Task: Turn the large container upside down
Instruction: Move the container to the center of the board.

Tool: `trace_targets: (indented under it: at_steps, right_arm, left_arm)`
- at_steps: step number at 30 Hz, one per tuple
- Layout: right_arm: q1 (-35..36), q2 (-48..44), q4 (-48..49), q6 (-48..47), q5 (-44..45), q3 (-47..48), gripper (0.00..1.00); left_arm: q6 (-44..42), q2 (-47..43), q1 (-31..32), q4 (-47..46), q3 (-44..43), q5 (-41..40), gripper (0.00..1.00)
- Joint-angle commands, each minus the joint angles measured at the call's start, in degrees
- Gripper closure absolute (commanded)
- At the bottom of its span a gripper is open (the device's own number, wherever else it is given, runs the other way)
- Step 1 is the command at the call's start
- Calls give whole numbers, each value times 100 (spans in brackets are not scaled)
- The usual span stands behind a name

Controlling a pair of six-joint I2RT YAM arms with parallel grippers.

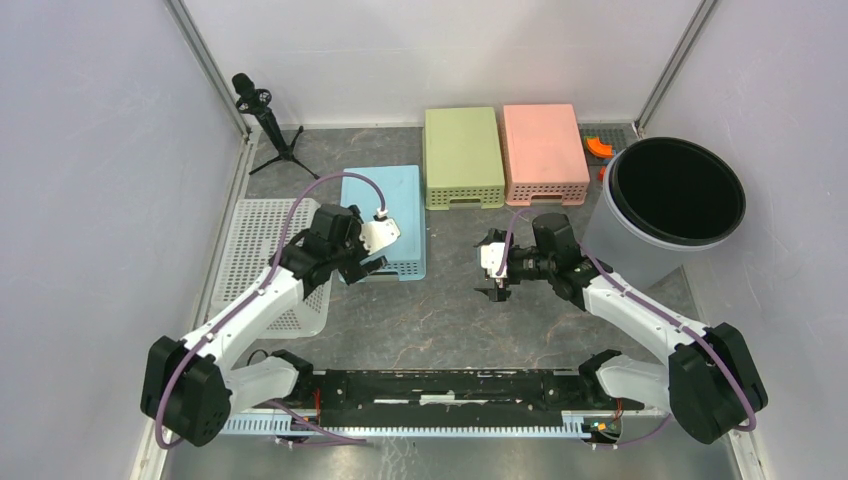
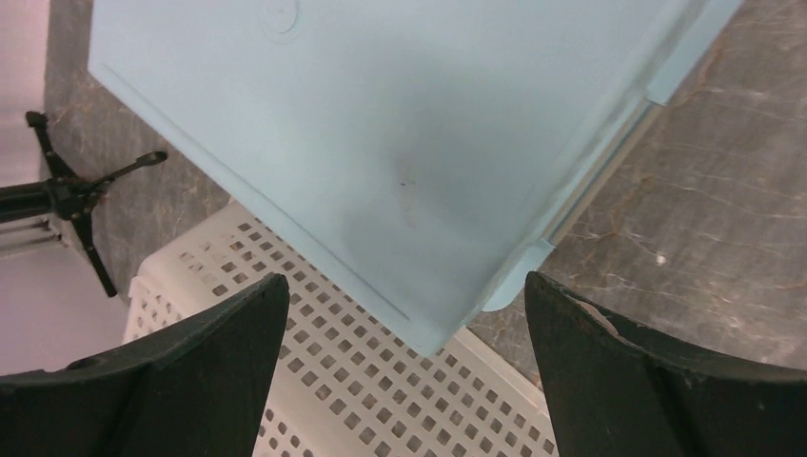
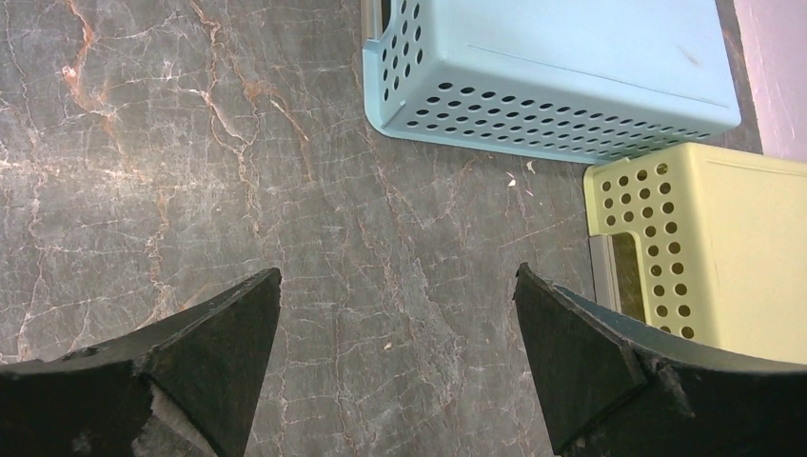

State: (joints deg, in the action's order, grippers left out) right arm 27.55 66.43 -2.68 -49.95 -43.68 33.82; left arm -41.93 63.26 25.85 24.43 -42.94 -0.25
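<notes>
The large container (image 1: 672, 205) is a grey round bin with a black inside. It stands upright, mouth up, at the right side of the table in the top view, and neither wrist view shows it. My right gripper (image 1: 492, 280) (image 3: 397, 270) hangs open over bare marbled table left of the bin, well apart from it, with nothing between its fingers. My left gripper (image 1: 365, 255) (image 2: 403, 278) is open too, hovering over the near corner of an overturned blue basket (image 1: 385, 205) (image 2: 381, 124).
A white perforated tray (image 1: 262, 250) (image 2: 362, 381) lies at the left. Overturned green (image 1: 462, 155) (image 3: 723, 248) and pink (image 1: 543, 152) baskets sit at the back. An orange piece (image 1: 600, 148) lies behind the bin. A black tripod (image 1: 262, 120) stands back left.
</notes>
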Motion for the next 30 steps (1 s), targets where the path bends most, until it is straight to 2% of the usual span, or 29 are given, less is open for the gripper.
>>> trace_targets:
  at_steps: [1,13,30]
  right_arm:
    - [-61,-104,34,-56,-130,4,2]
    - [-66,-92,9,-101,-132,8,2]
    - [-179,129,-248,170,-292,240,2]
  left_arm:
    - [-239,159,12,-620,-95,-539,0]
    - [-81,689,19,-759,-309,-615,0]
    - [84,1508,17,-622,-1116,-864,0]
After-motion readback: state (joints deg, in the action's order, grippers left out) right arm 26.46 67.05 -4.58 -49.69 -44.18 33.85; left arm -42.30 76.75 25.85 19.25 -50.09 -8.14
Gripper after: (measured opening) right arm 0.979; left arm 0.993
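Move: The left hand hovers over the near-left part of the upturned blue container, whose middle lies about 6 cm ahead, 4 cm to the right and 5 cm lower. The upturned white container is centred some 18 cm to the left and 5 cm back, the green one some 18 cm right and 14 cm ahead, both about 5 cm below. From the right hand, the blue container's middle is roughly 17 cm left, 8 cm ahead and 5 cm below. With its back-right finger against the blue container's near end wall, by the handle, the left hand pushes the container forward, towards the back wall and in alongside the green container. The hand travels about 5 cm at a steady pace, turning some 5 degrees counter-clockwise, with its fingers staying wide open. ##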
